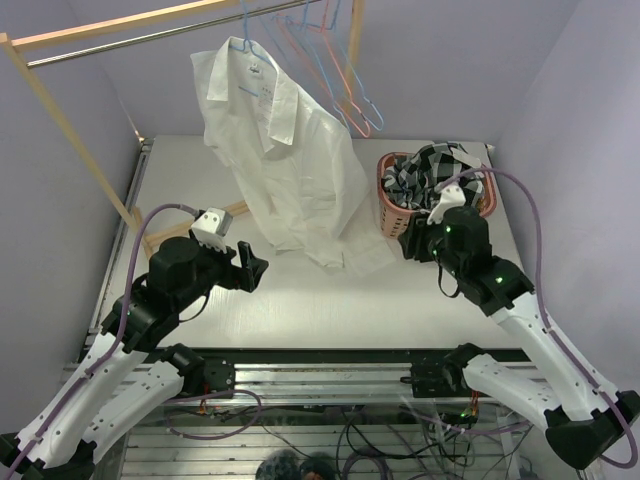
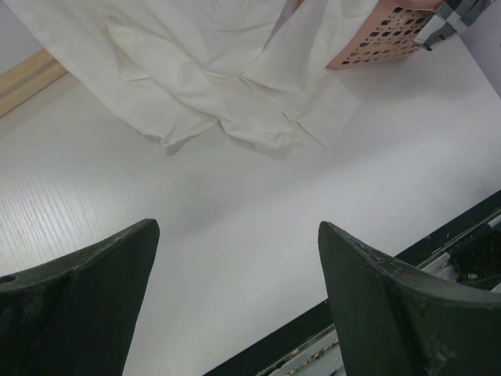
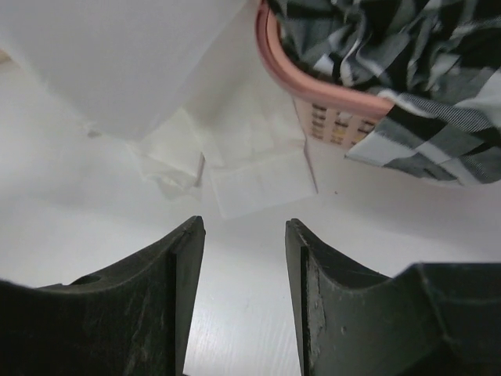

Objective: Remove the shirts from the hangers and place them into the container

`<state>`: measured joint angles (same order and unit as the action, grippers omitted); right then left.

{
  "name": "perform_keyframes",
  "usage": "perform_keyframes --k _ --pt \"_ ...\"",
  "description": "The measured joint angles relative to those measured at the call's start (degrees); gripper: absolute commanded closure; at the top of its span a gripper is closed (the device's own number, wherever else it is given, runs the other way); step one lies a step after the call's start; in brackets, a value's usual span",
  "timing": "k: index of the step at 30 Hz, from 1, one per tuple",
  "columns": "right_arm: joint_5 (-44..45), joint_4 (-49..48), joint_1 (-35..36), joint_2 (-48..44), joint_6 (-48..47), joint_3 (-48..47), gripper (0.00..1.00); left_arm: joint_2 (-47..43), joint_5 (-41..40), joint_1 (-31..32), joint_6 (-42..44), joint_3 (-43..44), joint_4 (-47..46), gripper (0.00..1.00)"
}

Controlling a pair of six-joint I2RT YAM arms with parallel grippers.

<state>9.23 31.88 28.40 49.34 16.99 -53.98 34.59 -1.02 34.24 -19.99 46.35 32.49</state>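
The white shirt (image 1: 285, 150) hangs from a light blue hanger (image 1: 247, 45) on the rail, with its hem and a sleeve lying on the table. The checked shirt (image 1: 430, 175) is piled in the pink container (image 1: 388, 210) and spills over its rim. My left gripper (image 1: 252, 268) is open above bare table, near-left of the white shirt's hem (image 2: 196, 63). My right gripper (image 1: 412, 243) is open with nothing between its fingers. It sits just in front of the container's rim (image 3: 313, 90), facing the white cuff (image 3: 258, 184) on the table.
Several empty blue and pink hangers (image 1: 350, 90) hang on the rail to the right of the white shirt. The wooden rack's slanted leg (image 1: 75, 140) runs down the left side to the table. A metal rail (image 1: 320, 365) lines the table's near edge.
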Motion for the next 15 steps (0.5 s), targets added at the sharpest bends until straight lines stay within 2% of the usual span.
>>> perform_keyframes --k 5,15 --pt "0.9 0.7 2.3 -0.6 -0.1 5.5 0.53 0.0 -0.1 0.0 0.0 0.0 0.0 0.06" --pt "4.9 0.7 2.4 -4.7 1.7 8.7 0.53 0.0 -0.1 0.0 0.0 0.0 0.0 0.06"
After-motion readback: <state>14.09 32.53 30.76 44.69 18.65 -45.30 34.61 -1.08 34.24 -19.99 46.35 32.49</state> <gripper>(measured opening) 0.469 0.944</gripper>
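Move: The white shirt on its hanger has its middle roughly 23 cm to the right hand's left, 13 cm ahead and 5 cm higher. The basket is about 14 cm ahead of that hand, 6 cm to its right and 14 cm below; the checked shirt heaped in it is 16 cm ahead, 5 cm right, 8 cm below. From the left hand, the white shirt lies about 18 cm ahead, 7 cm right and 5 cm above. The right hand, empty and half open, sinks about 5 cm and eases back 2 cm before the basket. ##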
